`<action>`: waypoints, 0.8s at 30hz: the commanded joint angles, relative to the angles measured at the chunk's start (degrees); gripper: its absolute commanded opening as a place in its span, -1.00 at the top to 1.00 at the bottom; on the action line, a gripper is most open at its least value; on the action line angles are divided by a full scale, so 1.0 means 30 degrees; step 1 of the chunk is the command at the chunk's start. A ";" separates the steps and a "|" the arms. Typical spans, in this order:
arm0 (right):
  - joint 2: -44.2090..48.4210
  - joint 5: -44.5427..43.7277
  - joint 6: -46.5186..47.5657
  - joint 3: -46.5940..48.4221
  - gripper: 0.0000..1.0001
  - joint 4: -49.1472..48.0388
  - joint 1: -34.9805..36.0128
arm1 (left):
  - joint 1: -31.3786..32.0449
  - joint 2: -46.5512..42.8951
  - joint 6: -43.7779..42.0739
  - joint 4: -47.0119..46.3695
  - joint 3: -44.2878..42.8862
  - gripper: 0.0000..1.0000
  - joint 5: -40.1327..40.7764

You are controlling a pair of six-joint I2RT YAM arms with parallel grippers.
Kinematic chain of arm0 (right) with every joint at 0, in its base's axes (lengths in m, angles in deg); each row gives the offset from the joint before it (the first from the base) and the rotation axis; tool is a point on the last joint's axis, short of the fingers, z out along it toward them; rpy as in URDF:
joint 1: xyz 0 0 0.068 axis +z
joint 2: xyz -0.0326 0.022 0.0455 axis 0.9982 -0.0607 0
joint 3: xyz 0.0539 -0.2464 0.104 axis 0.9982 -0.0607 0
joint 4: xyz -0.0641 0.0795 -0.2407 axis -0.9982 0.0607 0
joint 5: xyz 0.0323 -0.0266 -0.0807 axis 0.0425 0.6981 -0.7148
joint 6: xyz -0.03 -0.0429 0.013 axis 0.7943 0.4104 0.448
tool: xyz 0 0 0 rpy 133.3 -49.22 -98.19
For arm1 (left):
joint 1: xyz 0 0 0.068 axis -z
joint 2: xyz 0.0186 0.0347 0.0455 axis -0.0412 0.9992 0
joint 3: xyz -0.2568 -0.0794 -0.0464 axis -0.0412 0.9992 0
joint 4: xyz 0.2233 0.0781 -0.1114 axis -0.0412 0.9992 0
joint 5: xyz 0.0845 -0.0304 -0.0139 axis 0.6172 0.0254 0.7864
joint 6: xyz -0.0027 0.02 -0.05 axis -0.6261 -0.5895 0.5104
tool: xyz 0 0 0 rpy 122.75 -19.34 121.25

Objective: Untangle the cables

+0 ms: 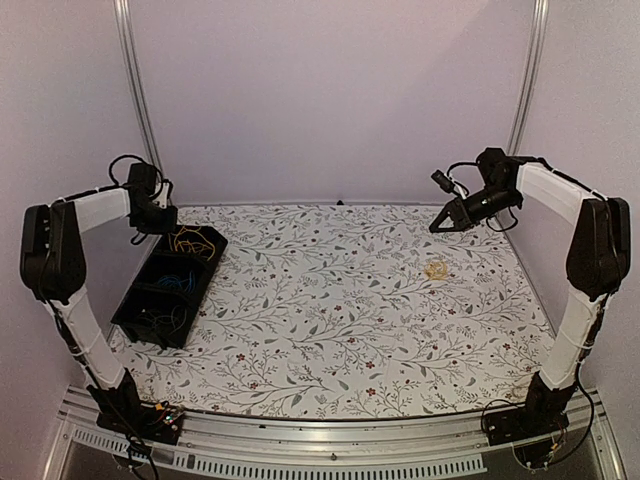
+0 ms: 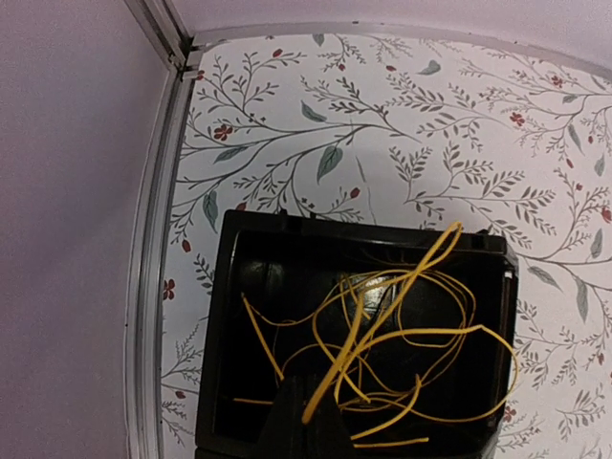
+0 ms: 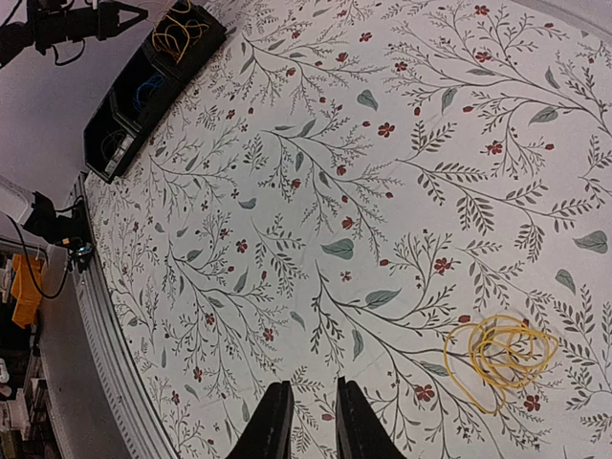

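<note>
The cables are thin wires. A loose heap of yellow cables (image 2: 411, 335) fills the far compartment of a black tray (image 2: 226, 287). My left gripper (image 2: 311, 419) hangs over that compartment, shut on one yellow cable (image 2: 378, 320) that runs up and away from its fingertips. In the top view the left gripper (image 1: 168, 226) is at the tray's far end. A small coil of yellow cable (image 3: 502, 356) lies on the flowered table, in front of my right gripper (image 3: 314, 394), which is open, empty and above the cloth. In the top view, that coil (image 1: 436, 269) lies below the right gripper (image 1: 438, 226).
The black tray (image 1: 135, 318) stands at the table's left side, with blue cables (image 1: 178, 283) in its middle compartment and paler wires (image 1: 160, 320) in the near one. Metal frame posts and pale walls close in the back and sides.
</note>
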 commanded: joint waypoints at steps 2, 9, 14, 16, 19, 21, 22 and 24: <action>-0.0091 -0.0232 0.0264 -0.0354 0.59 -0.0050 -0.0026 | -0.0165 0.1489 0.0632 0.0602 -0.0685 1.00 0.0393; -0.0146 -0.0419 0.0381 -0.0492 0.59 -0.0046 -0.0004 | 0.0016 0.2908 0.0945 0.1052 -0.1226 1.00 0.0263; -0.0272 -0.0476 0.0414 -0.0615 0.59 -0.0017 0.0000 | 0.0299 0.3424 0.1024 0.1296 -0.1587 1.00 0.0293; -0.0321 -0.0598 0.0467 -0.0675 0.59 0.0021 0.0001 | 0.0388 0.3435 0.1079 0.1583 -0.1844 1.00 0.0281; -0.0463 -0.1420 0.0534 -0.0735 0.58 -0.0110 -0.0048 | 0.0543 0.3261 0.1151 0.2489 -0.2465 0.78 0.0704; -0.0606 -0.2195 0.0535 -0.0736 0.59 -0.0281 -0.0189 | 0.0661 0.2885 0.1278 0.3432 -0.2859 0.56 0.1524; -0.0765 -0.2515 0.0535 -0.0736 0.59 -0.0372 -0.0336 | 0.0697 0.2553 0.1387 0.3825 -0.3110 0.48 0.1870; -0.1006 -0.3138 0.0495 -0.0736 0.59 -0.0548 -0.0586 | 0.0686 0.1981 0.1635 0.4700 -0.3406 0.36 0.2295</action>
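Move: The left hand holds the yellow cable above the black box's far compartment, where other yellow cable shows. The middle of that compartment's contents is about 4 cm ahead, 3 cm to the right and 10 cm below. The blue cable, in the middle compartment, lies some 11 cm back, 3 cm right and 11 cm down. From the right hand, the last yellow cable on the table is roughly 4 cm ahead, 3 cm right and 19 cm below. The yellow cable is lowered into the far compartment by the left hand, which sinks about 7 cm almost straight down while its fingers tip some 10 degrees steeper. Down there the fingers part roughly a quarter of their range and let the cable go, and the hand starts up again by about 2 cm. The right hand, slightly open, eases down about 2.5 cm towards the yellow cable on the table, touching nothing. ##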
